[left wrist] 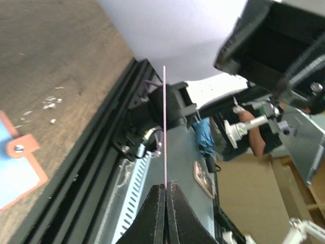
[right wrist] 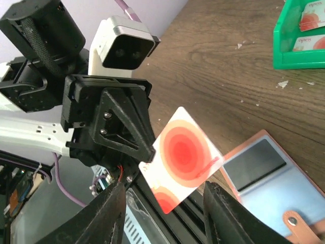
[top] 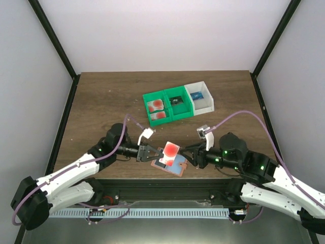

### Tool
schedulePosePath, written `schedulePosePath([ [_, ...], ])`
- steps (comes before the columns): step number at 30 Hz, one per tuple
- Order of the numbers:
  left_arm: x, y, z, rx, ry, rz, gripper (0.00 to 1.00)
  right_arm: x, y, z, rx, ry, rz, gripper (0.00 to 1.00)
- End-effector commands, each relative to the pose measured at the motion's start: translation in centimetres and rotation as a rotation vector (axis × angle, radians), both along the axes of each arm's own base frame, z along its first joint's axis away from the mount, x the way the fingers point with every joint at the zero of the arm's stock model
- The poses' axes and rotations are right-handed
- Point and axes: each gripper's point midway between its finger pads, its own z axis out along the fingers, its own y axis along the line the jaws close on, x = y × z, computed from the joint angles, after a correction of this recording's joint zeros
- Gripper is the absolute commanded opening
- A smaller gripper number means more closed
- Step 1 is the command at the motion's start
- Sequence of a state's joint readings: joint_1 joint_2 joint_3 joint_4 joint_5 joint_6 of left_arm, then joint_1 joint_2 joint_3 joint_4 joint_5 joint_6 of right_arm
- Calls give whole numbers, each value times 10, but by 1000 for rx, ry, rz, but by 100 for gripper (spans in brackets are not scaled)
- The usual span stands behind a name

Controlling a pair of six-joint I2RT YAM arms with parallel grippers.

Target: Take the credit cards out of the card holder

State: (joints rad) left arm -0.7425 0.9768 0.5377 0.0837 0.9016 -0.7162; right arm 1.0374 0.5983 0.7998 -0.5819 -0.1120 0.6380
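A credit card (top: 171,149), whitish-pink with a red-orange round blot, is held up above the table's near edge, with my left gripper (top: 151,153) shut on its corner. The left wrist view shows this card (left wrist: 165,122) edge-on, rising from the closed left gripper (left wrist: 166,189). My right gripper (right wrist: 163,185) is open, its fingers standing just to the right of the card (right wrist: 185,152) without touching it. The card holder (top: 176,165) lies open on the wood just below, salmon-rimmed with blue-grey panels (right wrist: 264,178), its tab (left wrist: 20,147) showing.
A green bin (top: 165,107) at mid-table holds more of the red-blotted cards (right wrist: 311,20), and a white bin (top: 200,96) adjoins it on the right. The table's black front rail (left wrist: 81,168) runs right under both grippers.
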Motion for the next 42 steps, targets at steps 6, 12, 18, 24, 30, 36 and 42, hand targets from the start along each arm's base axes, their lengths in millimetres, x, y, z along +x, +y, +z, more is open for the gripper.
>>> schedulePosePath([
  [6, -41, -2, 22, -133, -72, -237, 0, -23, -10, -2, -97, 15, 110, 44],
  [12, -51, -2, 21, -155, -73, -302, 0, -30, -3, -7, -75, 43, 155, 45],
  [18, -55, -3, 24, -169, -90, -326, 0, -35, 10, -5, -29, 49, 215, 36],
  [24, -57, -1, 23, -171, -91, -331, 0, -39, 13, -13, -39, 71, 241, 29],
  [30, -57, -1, 25, -180, -102, -334, 0, -45, 12, -11, -11, 72, 263, 15],
  [36, -50, -3, 19, -148, -114, -291, 2, -45, 11, -9, 6, 64, 262, 1],
  [42, -36, -3, 17, -114, -144, -213, 42, -43, 14, -9, 29, 64, 252, 0],
])
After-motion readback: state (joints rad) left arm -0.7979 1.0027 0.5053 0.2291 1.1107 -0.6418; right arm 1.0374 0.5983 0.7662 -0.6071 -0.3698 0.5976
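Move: The card is already in the left fingers, its middle about 3 cm to their right and 1 cm below. From the right hand, its middle lies some 4 cm left, 3 cm below and roughly level fore and aft. The card holder on the table is about 4 cm ahead, 4 cm left and 26 cm below the right hand. The green tray is some 30 cm ahead, 5 cm left and 24 cm down from that hand. The card, carried in the left grip, goes back about 5 cm and slightly up while that wrist swings some 15 degrees clockwise. The right hand also draws back about 4 cm, sinking and closing in leftwards, turning about 15 degrees counter-clockwise; its half-open fingers shut and pinch the card's right-hand part. The left fingers then part to let go. ##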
